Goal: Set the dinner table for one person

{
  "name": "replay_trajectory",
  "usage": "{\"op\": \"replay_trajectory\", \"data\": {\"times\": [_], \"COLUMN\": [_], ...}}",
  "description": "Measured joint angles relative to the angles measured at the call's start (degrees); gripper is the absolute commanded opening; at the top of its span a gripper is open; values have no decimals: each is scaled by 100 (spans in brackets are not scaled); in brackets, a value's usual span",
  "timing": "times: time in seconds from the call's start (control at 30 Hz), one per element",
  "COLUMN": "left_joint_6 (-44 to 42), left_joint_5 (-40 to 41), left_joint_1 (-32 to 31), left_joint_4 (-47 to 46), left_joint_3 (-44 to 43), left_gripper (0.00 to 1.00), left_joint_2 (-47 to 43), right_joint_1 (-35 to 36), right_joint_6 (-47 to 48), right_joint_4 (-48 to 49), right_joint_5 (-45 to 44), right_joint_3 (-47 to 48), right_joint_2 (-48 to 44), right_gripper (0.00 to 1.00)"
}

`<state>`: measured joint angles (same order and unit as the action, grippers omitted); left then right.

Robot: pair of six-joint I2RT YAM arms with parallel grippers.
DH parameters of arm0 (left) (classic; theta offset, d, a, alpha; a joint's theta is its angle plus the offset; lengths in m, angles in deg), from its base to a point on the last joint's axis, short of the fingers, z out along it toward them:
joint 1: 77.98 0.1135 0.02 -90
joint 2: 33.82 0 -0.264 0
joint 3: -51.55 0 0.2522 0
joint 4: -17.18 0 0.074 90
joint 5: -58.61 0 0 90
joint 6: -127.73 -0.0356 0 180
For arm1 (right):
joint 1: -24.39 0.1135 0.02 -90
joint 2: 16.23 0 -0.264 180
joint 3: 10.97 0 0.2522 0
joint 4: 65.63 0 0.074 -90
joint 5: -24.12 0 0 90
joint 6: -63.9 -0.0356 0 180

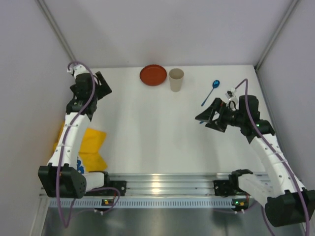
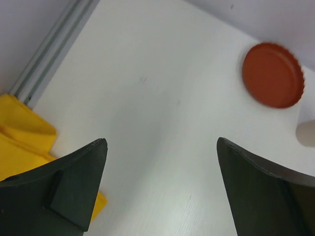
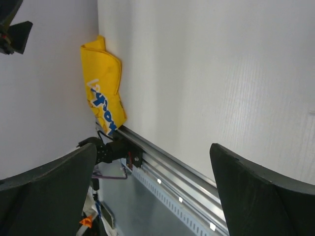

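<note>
The dinner table (image 1: 157,132) is a plain white tabletop with an aluminium rail (image 1: 162,183) along its near edge. At its far side lie a red plate (image 1: 153,75), a beige cup (image 1: 176,79) and a blue spoon (image 1: 210,92). My left gripper (image 1: 104,84) hovers open at the far left, left of the plate, with nothing between its fingers. In the left wrist view, that gripper (image 2: 161,142) frames bare table, the red plate (image 2: 273,74) beyond it. My right gripper (image 1: 206,120) hangs open at the right, near side of the spoon, empty. In its own view, the right gripper (image 3: 153,146) points toward the rail (image 3: 172,167).
A crumpled yellow cloth with blue print (image 1: 91,147) lies at the near left corner, beside the left arm; it also shows as the yellow cloth (image 3: 103,93) against the wall. White walls close in the table on the left, back and right. The cup's edge (image 2: 307,133) shows at the frame's right.
</note>
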<state>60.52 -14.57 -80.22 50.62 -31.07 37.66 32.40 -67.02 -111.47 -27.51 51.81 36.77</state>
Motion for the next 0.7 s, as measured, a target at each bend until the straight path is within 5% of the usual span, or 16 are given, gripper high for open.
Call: {"op": "replay_trajectory", "data": {"times": [0.33,0.7], "left_joint_6": [623,935], "left_joint_5": [-234,-479], "left_joint_1": [0,-7], "left_joint_4": [2428,2708], "left_joint_3": [1298,2031], "left_gripper": [98,98], "left_joint_2": [-1294,-839], "right_joint_1": [442,616], "right_joint_6": [155,310], "right_joint_4": [-42,-50], "right_joint_5": [-232,-317], "right_joint_3": [101,87], "right_joint_2": [520,793], "right_gripper": [100,100]}}
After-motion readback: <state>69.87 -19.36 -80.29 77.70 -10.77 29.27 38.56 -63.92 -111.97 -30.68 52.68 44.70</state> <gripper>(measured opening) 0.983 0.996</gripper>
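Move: The yellow cloth lies behind and to the left of the left hand: its middle is about 18 cm back, 13 cm to the left and some 25 cm below. The red-brown plate is out the other way, roughly 23 cm ahead and 27 cm to the right of that hand. The beige cup stands about 15 cm farther right than the plate and 3 cm nearer. From the right hand the cloth's middle is some 56 cm to the left, about level with it fore and aft, and 20 cm below. The left hand heads for the yellow cloth, swooping back and down together, then sinking almost straight down beside the cloth's right edge: about 17 cm down and 16 cm back in all. Its wide-open fingers tip down by over 35 degrees, touching nothing. The right hand, also open and empty, eases down a few centimetres and slightly left. ##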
